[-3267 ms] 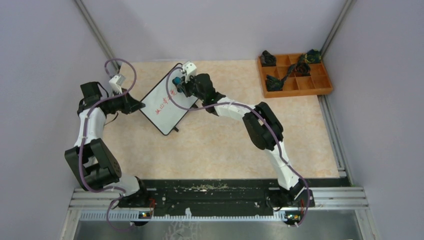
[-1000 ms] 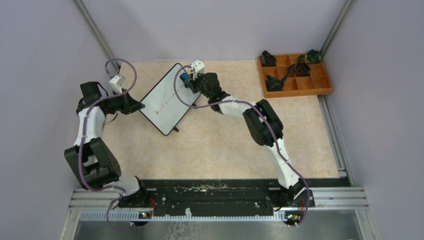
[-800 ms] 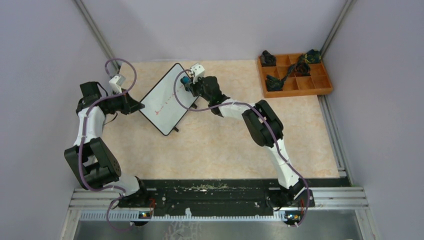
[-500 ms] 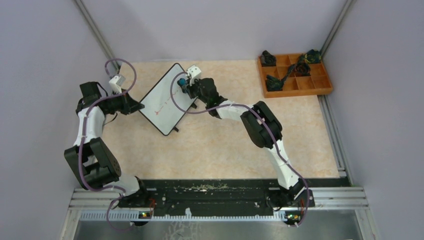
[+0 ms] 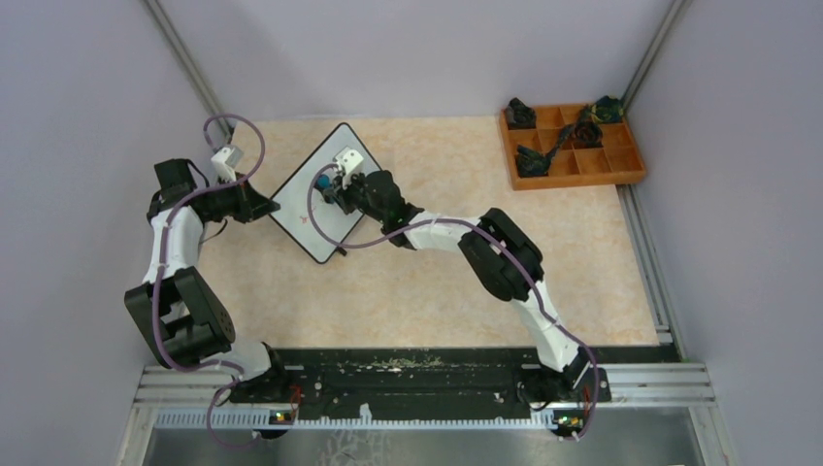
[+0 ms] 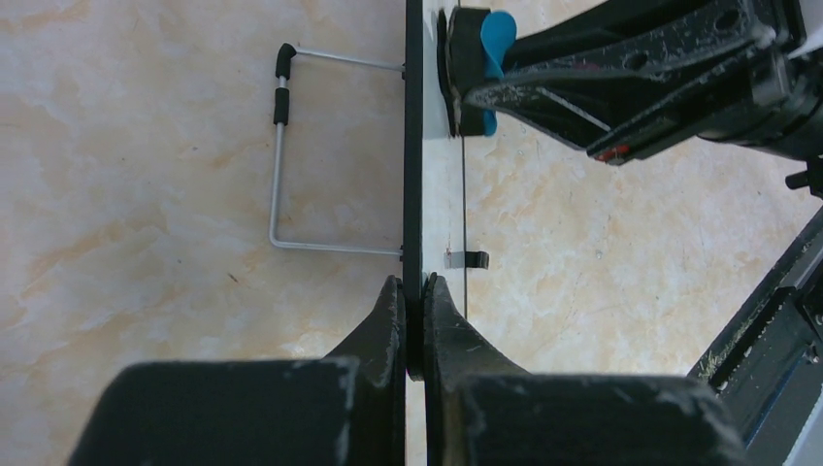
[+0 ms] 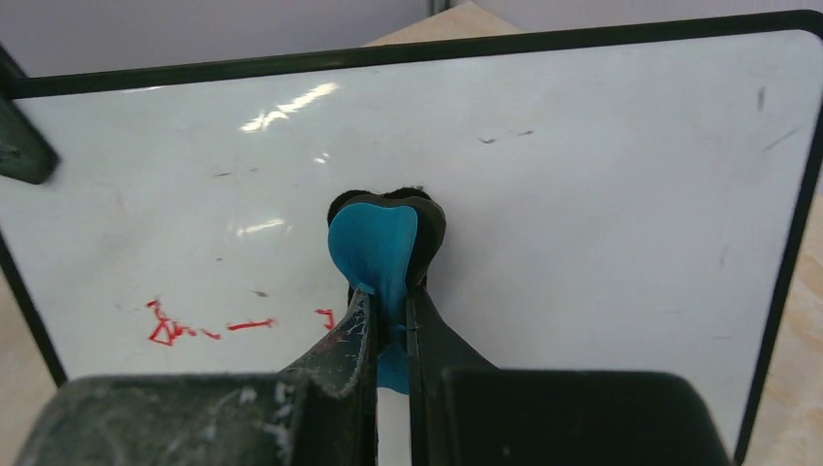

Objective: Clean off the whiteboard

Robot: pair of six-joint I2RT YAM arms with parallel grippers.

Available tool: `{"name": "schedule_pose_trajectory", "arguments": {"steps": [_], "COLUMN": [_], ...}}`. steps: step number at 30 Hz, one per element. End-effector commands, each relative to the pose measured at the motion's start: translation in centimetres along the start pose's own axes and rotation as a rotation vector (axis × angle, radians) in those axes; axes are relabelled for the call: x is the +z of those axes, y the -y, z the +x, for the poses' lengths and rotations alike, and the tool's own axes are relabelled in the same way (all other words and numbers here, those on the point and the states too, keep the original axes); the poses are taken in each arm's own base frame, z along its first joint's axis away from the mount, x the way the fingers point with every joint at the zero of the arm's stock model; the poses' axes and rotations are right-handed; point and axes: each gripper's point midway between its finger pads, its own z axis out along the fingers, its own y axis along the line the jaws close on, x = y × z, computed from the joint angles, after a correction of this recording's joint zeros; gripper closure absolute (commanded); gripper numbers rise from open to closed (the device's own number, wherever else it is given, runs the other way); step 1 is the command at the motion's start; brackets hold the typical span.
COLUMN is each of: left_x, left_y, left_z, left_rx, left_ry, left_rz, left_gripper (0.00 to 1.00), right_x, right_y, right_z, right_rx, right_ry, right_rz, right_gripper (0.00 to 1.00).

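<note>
The whiteboard stands tilted on the table at the back left, white with a thin black frame. My left gripper is shut on its left edge and holds it. My right gripper is shut on a small blue eraser with a black pad, pressed against the board face near its middle. A few red marks show on the board to the lower left of the eraser. The eraser also shows in the left wrist view, touching the board, and in the top view.
An orange compartment tray with several dark items stands at the back right. The board's wire stand sticks out behind it. Grey walls close in the left, back and right sides. A black rail runs along the near edge.
My right gripper has swept the eraser from the board's upper right edge down and left to its middle. Much of the red writing has gone. The left gripper has not moved.
</note>
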Motion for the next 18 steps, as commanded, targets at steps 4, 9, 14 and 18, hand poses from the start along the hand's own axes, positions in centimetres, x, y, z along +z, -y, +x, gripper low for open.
{"name": "schedule_pose_trajectory", "arguments": {"steps": [4, 9, 14, 18], "left_x": [0.7, 0.8, 0.8, 0.7], "left_y": [0.1, 0.2, 0.3, 0.3], "left_z": [2.5, 2.7, 2.9, 2.8], "left_rx": [0.058, 0.056, 0.059, 0.06], "left_ry": [-0.08, -0.082, -0.084, -0.083], "left_rz": [0.01, 0.014, 0.016, 0.015], "left_gripper": [1.0, 1.0, 1.0, 1.0], "right_x": [-1.2, -1.7, -2.2, -2.1], "right_y": [-10.1, -12.9, -14.8, -14.5], "right_z": [-1.0, -0.8, -0.2, 0.0], "right_rx": [0.058, 0.093, 0.095, 0.097], "right_ry": [0.017, 0.02, 0.012, 0.005], "right_rz": [-0.246, -0.308, -0.334, -0.308], "right_gripper": [1.0, 1.0, 1.0, 1.0]}}
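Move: The last red marks lie about 6 cm back and 6 cm to the left of my right hand, roughly 2 cm lower, just past the eraser I still hold against the whiteboard. The board's upper left corner, in my left fingers, is some 5 cm back, 11 cm left and 3 cm above my right hand; the near stand foot is about 11 cm back and 12 below. From my left hand the marks are roughly 5 cm right, 1 back and 5 lower. I wipe on across the board with my right hand, dragging the eraser back and to my left over the last red strokes and on to the board's left edge, some 12 cm in one steady sweep. The wrist swings about 15 degrees counter-clockwise, the grip stays shut and the eraser stays on the face, while my left hand keeps still and goes on pinching the corner. ##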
